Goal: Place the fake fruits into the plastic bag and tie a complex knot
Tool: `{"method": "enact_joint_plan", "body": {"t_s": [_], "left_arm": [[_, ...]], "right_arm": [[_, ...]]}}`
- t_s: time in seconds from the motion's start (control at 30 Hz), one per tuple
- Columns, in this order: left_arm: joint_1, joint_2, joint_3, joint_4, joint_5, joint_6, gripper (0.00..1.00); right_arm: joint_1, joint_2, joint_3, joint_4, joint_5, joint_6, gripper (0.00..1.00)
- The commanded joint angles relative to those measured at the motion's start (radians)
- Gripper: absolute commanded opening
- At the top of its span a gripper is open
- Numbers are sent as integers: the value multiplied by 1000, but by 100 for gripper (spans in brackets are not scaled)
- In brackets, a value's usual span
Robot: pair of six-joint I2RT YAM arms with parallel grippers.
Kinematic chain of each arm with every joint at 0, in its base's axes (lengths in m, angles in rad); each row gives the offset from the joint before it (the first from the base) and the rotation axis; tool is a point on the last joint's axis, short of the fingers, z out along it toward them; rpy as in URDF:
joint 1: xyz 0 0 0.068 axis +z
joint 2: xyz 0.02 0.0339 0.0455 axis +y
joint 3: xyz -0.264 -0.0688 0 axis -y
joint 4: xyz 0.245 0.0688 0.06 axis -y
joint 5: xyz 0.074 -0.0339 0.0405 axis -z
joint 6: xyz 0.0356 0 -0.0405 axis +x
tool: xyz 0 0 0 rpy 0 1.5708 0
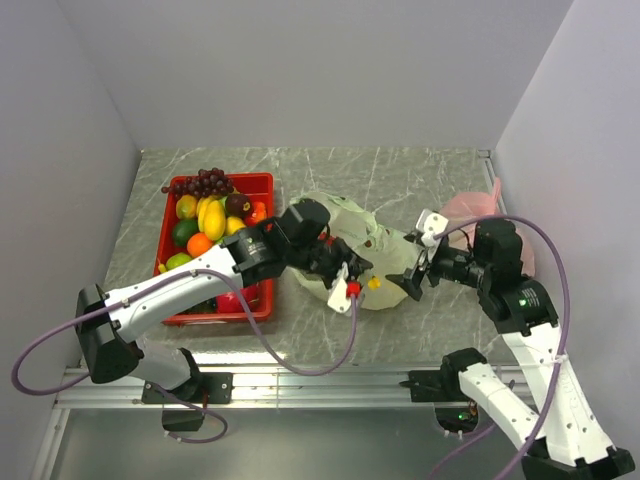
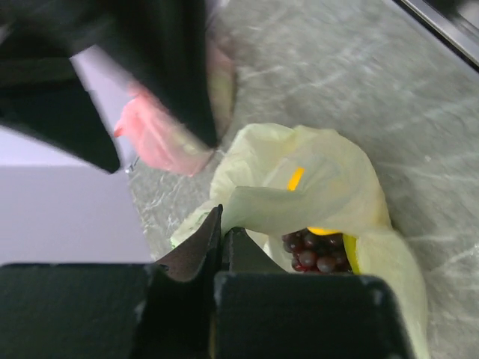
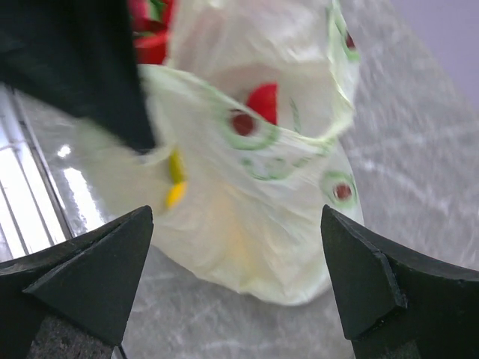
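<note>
The pale-green plastic bag printed with avocados lies on the table between the arms. Its mouth faces my left gripper, which is shut with the bag's rim pinched at its tips. Inside the plastic bag I see purple grapes and something yellow. More fake fruits fill the red basket on the left. My right gripper stands wide open, and the bag's rounded bottom lies just beyond its fingers. In the top view the right gripper is at the bag's right end.
A pink bag lies behind the right arm near the right wall. Grapes hang over the basket's far rim. Walls close the table on the left, back and right. A metal rail runs along the near edge.
</note>
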Motion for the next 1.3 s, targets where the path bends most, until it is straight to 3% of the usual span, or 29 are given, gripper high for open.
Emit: {"method": "enact_joint_plan", "body": {"t_s": [0.0, 0.2, 0.37, 0.57, 0.67, 0.77, 0.87, 0.93, 0.97, 1.03, 1.13, 1.27], "left_arm": [[38, 13, 86, 58, 130, -131, 1], [76, 43, 134, 90, 200, -201, 1], [99, 65, 186, 97, 252, -236, 1], [124, 76, 233, 153, 281, -319, 1], [133, 72, 235, 166, 286, -337, 0], [145, 67, 221, 209, 286, -378, 0], [158, 67, 221, 240, 252, -437, 1], [190, 61, 220, 286, 200, -545, 14], [207, 56, 221, 298, 186, -588, 22], [274, 46, 226, 305, 151, -694, 49], [383, 4, 227, 306, 97, -833, 66], [520, -31, 194, 289, 4, -1022, 74]], "right_arm": [[102, -4, 21, 105, -35, -4, 100], [198, 54, -16, 243, -23, -12, 100], [216, 124, -75, 414, -1, -13, 100], [216, 223, -102, 501, 5, 17, 98], [216, 251, -120, 524, 17, 19, 89], [216, 265, -131, 533, 25, 33, 74], [213, 276, -128, 529, 34, 71, 47], [209, 280, -106, 477, 31, 80, 8], [199, 282, -102, 463, 39, 89, 0], [178, 274, -105, 440, 23, 103, 0], [155, 245, -128, 440, 22, 132, 0], [152, 234, -128, 426, 25, 151, 0]]}}
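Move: The bag handle is still pinched in the left gripper, right at its fingertips. From the open right gripper it lies about 8 cm left, 2 cm back and roughly level, its cloth hanging below. Inside the bag, a yellow fruit sits about 5 cm ahead, 3 cm right and 20 cm below the left gripper; the red fruit is some 10 cm ahead, 14 cm left and 20 cm below the right gripper. With the left gripper shut on the bag handle, lift about 8 cm and ease forward to draw it taut. Meanwhile swing the right gripper left, then forward and down, about 7 cm left overall, and pinch the cloth below the left fingers. Then open the left and pull it clear forward and left, turning it counter-clockwise, while the right keeps its grip. ##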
